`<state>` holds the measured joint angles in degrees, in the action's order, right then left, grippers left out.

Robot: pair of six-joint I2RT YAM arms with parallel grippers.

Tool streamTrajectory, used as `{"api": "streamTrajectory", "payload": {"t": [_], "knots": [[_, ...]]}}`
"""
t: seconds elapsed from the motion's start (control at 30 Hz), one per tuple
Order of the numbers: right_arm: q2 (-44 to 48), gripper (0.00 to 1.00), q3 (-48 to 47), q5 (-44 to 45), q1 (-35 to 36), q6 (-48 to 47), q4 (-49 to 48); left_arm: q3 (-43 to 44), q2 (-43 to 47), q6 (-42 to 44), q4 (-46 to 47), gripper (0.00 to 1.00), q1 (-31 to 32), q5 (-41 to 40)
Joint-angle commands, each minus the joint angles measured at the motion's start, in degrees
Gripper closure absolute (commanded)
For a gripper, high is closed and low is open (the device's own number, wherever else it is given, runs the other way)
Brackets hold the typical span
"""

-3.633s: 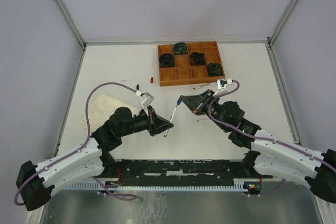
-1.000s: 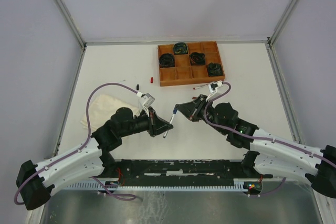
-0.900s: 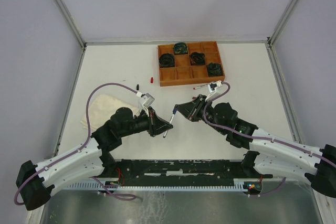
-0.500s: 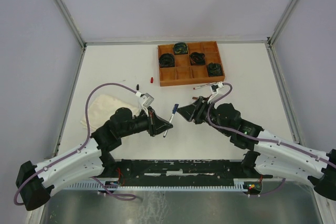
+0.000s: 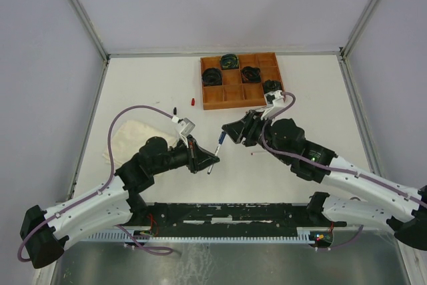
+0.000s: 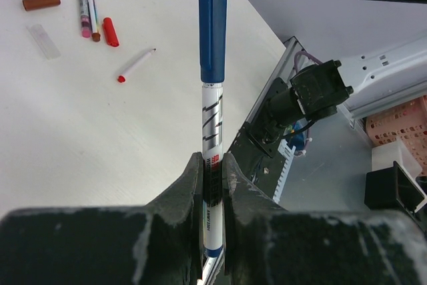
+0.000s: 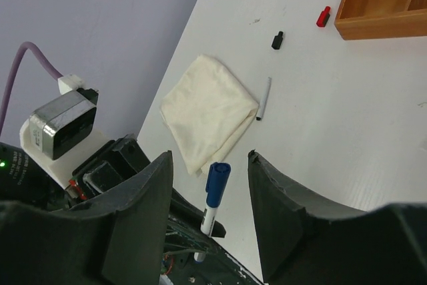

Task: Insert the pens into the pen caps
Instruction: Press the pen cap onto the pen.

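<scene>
My left gripper (image 6: 212,165) is shut on a white-barrelled pen (image 6: 212,118), held upright above the table. A blue pen cap (image 6: 212,31) sits on its upper end. In the top view the pen (image 5: 218,148) stands between the two grippers. My right gripper (image 7: 209,158) is open, and its fingers flank the blue cap (image 7: 217,179) without touching it. A loose pen (image 7: 264,98) lies by the cloth. On the table lie a black cap (image 7: 277,40), a red cap (image 7: 323,16), another red cap (image 6: 110,32), a brown cap (image 6: 41,3) and more pens (image 6: 85,1).
A wooden compartment tray (image 5: 212,103) holding dark cable coils stands at the back. A folded cream cloth (image 5: 127,139) lies at the left beside my left arm. A red-tipped pen (image 6: 136,65) lies near the right arm.
My right gripper has opened and let go of the blue cap, which stays on the pen. It has shifted slightly to the left. The left gripper has held still.
</scene>
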<state>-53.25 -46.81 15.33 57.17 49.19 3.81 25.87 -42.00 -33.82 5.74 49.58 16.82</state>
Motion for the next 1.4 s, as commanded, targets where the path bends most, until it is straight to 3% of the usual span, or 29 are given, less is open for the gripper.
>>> {"api": "streamTrajectory", "payload": {"t": [0.0,0.27,0.63,1.1,1.37], "knots": [[-4.16,0.44,-3.91,0.30,0.26,-1.52,-1.98,2.58,-0.02,-0.01,3.27,0.97,-0.01,2.18],[-7.64,0.48,-4.01,-2.71,0.26,0.33,-4.28,2.35,0.31,-0.37,3.67,0.97,-0.02,2.56],[-8.97,0.75,-1.88,-5.01,0.31,3.60,-6.32,2.52,1.02,-0.83,4.04,0.97,-0.03,1.55],[-8.55,1.00,-0.24,-6.68,0.31,4.30,-4.33,10.57,1.14,-0.71,4.12,0.97,-0.08,-7.10],[-8.76,1.00,-0.52,-8.05,1.12,3.35,-2.58,16.45,-0.10,0.01,3.09,0.97,-0.06,-8.19]]}}
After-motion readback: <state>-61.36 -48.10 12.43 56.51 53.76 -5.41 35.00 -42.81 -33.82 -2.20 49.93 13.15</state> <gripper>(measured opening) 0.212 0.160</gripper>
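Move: The blue cap, already on the upper end of the pen in the left fingers, sits about 4 cm left of the right hand, level with it fore and aft and roughly 4 cm below. From the left hand it is some 5 cm ahead, 2 cm right and 5 cm above. On the table, about 25 cm below the right hand, a white pen lies 18 cm to its right, level fore and aft, with a red cap some 5 cm beyond that pen. Leftward and down, the open right hand comes about 3.5 cm over and 3 cm lower onto the blue cap, and its fingers close to pinch the cap's upper part. Then both hands rise together, the right by nearly 3 cm and the left, keeping its grip on the pen, by about 4 cm and slightly forward, bringing the pen up towards the right hand. ##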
